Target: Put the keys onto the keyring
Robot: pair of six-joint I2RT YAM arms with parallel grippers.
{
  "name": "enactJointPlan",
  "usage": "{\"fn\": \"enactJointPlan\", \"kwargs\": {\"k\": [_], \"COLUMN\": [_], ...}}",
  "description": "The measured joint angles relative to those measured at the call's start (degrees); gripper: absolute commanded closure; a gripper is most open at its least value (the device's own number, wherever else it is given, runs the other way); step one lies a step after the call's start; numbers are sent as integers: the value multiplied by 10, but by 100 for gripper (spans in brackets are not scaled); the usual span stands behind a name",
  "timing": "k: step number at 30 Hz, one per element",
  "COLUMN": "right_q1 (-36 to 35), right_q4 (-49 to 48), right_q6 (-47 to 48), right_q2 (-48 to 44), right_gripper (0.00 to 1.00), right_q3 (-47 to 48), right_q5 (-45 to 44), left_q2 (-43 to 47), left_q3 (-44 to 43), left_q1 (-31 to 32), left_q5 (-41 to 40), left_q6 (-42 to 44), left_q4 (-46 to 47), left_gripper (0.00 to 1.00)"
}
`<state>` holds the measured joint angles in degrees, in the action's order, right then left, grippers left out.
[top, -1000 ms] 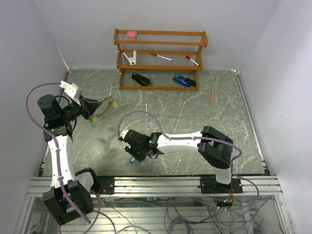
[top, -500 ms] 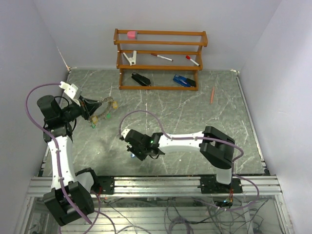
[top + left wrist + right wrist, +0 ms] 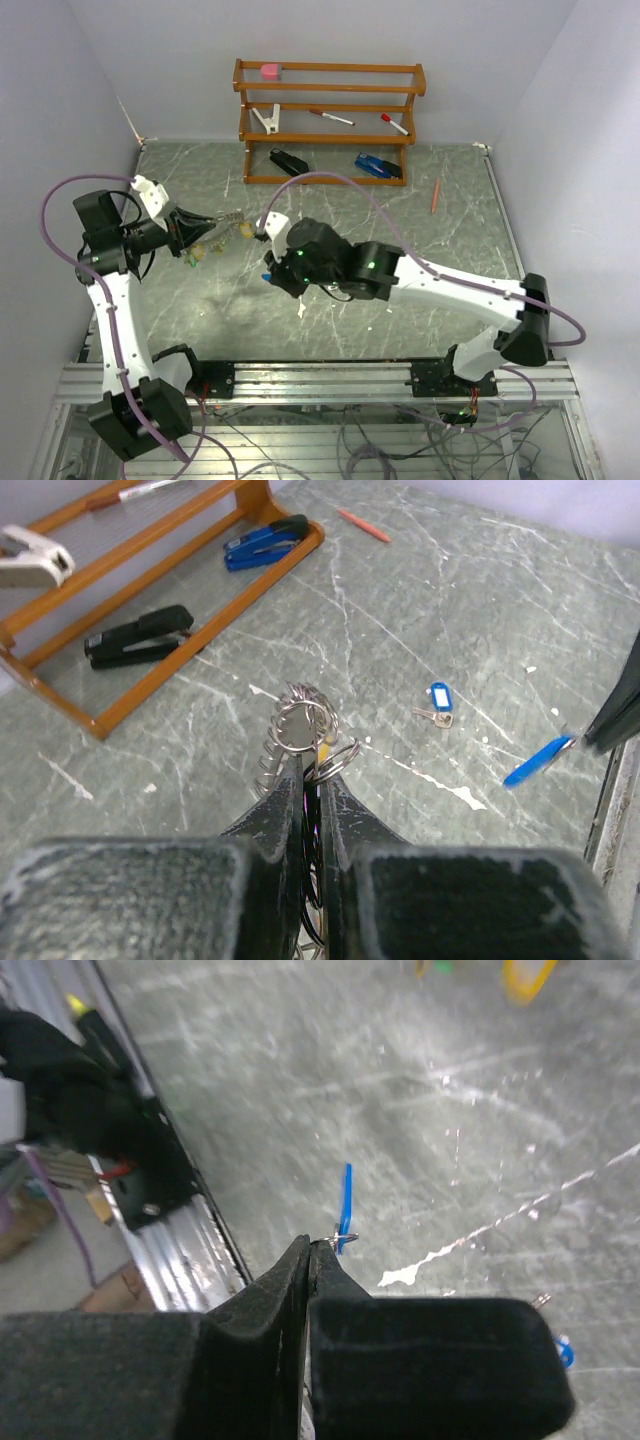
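My left gripper point(image 3: 196, 232) point(image 3: 312, 765) is shut on the keyring point(image 3: 268, 770), a ridged silvery ring held above the table with smaller rings point(image 3: 300, 723) at its tip. Keys with yellow and green tags point(image 3: 208, 243) hang from it. My right gripper point(image 3: 272, 272) point(image 3: 315, 1245) is shut on the small ring of a blue-tagged key point(image 3: 346, 1205) point(image 3: 540, 762), which dangles a short way right of the keyring. A second blue-tagged key point(image 3: 438, 695) point(image 3: 562, 1352) lies on the table.
A wooden rack point(image 3: 328, 125) stands at the back with a black stapler point(image 3: 289, 162), a blue stapler point(image 3: 377, 166), markers, a white clip and a pink block. An orange pencil point(image 3: 436, 195) lies at the back right. The metal base rail point(image 3: 320, 380) runs along the near edge.
My right gripper shut on the blue-tagged key near the front, lifted it and carried it back and left toward the keyring. My left gripper shifted slightly with the keyring.
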<state>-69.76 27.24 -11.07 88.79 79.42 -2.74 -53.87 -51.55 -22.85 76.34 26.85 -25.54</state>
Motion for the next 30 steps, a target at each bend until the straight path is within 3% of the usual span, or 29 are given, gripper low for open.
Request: {"fn": "enactJointPlan", "kwargs": {"k": [6,12,19,30], "right_q1": [0,0,2,26], "right_q4": [42,79,83,51], "right_q6": [10,17,21,-11], "right_q2": [-34,-33,-12,-6], "right_gripper": [100,100,100,100], "right_q3": [107,202,270,202], "right_q5": [27,58,101,193], "left_q2": [-93,-158,-125,-99], "left_q3": [-110,-124,-136,-183], "left_q1": [0,41,102,111], "left_q5": [58,75,84,90], "left_q6": [362,560,612,602], "left_q4": [-344,-524,-584,-597], "left_gripper": [93,93,93,93]}}
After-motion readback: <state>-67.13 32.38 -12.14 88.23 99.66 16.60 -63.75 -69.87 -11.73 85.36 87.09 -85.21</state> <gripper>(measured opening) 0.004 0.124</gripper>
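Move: The right hand holds the blue-tagged key by its small metal ring. The end loops of the keyring, in the left fingers, lie about 11 cm ahead of the right hand, 11 to its left and some 6 higher; the keyring's yellow tag is about 10 cm ahead and 5 left. A second blue key lies on the table roughly 10 cm ahead, 17 right and 20 below. From the left hand, the held key is about 12 cm back, 13 right and 8 lower. Upward first, the right hand lifts the blue-tagged key about 19 cm, then sinks some 4 cm, easing back and slightly left while its fingers tip up towards level and swing counter-clockwise. The left hand carries the keyring back and right about 9 cm to meet it, turning some 25 degrees clockwise, dipping briefly and then rising. Both keep their grips. ##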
